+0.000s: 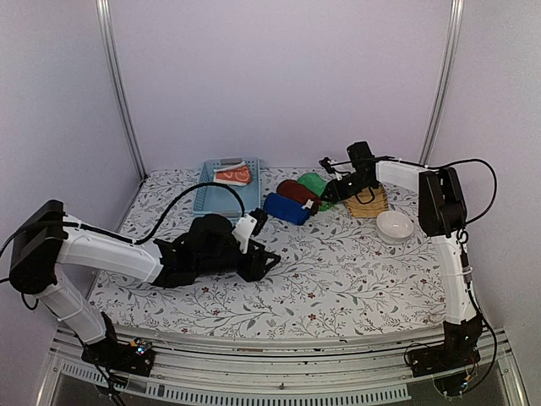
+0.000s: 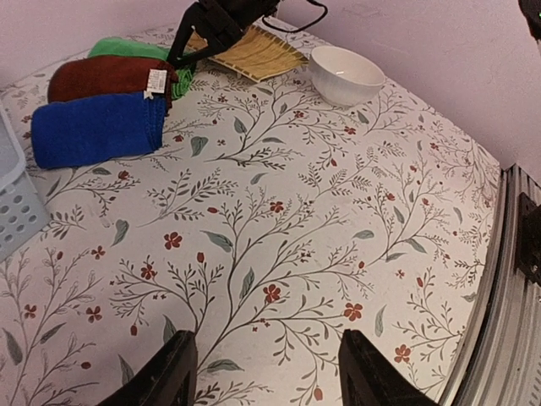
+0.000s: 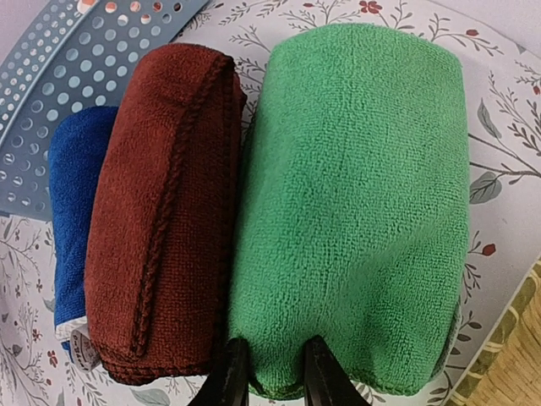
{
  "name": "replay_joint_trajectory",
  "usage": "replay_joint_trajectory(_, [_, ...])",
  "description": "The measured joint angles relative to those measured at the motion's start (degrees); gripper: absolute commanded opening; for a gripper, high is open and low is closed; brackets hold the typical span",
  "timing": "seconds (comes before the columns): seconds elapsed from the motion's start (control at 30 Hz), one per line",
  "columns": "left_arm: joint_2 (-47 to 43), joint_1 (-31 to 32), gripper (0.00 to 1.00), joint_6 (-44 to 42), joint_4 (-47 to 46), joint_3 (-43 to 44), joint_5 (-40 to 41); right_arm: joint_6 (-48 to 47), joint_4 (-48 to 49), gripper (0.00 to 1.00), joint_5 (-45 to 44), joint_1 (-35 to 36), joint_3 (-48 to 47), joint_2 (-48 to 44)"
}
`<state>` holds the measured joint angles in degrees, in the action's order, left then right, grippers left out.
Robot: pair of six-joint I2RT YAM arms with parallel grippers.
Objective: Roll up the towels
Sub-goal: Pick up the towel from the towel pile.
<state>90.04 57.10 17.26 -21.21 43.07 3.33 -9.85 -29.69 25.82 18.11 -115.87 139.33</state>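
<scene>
Three rolled towels lie side by side at the back of the table: dark blue (image 1: 286,208), maroon (image 1: 296,191) and green (image 1: 314,184). An orange patterned towel (image 1: 233,175) lies in the light blue basket (image 1: 221,199). My right gripper (image 3: 272,372) pinches the near edge of the green towel (image 3: 355,211), with the maroon roll (image 3: 161,211) and the blue roll (image 3: 72,194) to its left. Over the bare flowered tablecloth, my left gripper (image 2: 266,372) stands open and holds nothing, well short of the blue towel (image 2: 97,129).
A yellow wicker tray (image 1: 372,203) lies just right of the towels under the right arm. A white bowl (image 1: 394,225) stands in front of it. The basket's corner (image 2: 15,203) shows at the left of the left wrist view. The table's metal front rail runs along the near edge.
</scene>
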Motion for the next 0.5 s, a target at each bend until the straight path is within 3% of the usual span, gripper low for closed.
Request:
replay_joint_trajectory(0.1, [0.1,0.0,0.59,0.0,0.3,0.0,0.4,0.2,-0.3,0.03,0.1,-0.1,-0.5,0.1])
replay_joint_trajectory(0.37, [0.1,0.3,0.58,-0.2,1.3,0.1,1.5,-0.5,-4.5,0.02,0.7,-0.1,-6.2,-1.0])
replay_joint_trajectory(0.5, [-0.1,0.3,0.59,-0.5,2.2,0.1,3.2,-0.7,-6.8,0.02,3.3,0.5,-9.3,-9.8])
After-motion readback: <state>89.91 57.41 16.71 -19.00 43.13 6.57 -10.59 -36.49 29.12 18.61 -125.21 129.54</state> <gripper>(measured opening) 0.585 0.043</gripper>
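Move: The right hand is low at the near end of the rolled green towel, whose middle is about 4 cm ahead, 4 cm to its left and roughly level with the fingers. The brown towel lies some 10 cm left and 3 cm ahead, the blue one 13 cm left and 3 cm back; the wicker tray is 11 cm right, 1 cm ahead. From the left hand, the green towel lies about 32 cm ahead, 14 cm right and 10 cm lower. The right fingers finish closing, pinching the near end of the green towel, and the hand then pulls it up off the table. The lift begins slowly and quickens sharply to some 15 cm, almost straight up, while the fingertips tilt up about 10 degrees and keep their hold. ##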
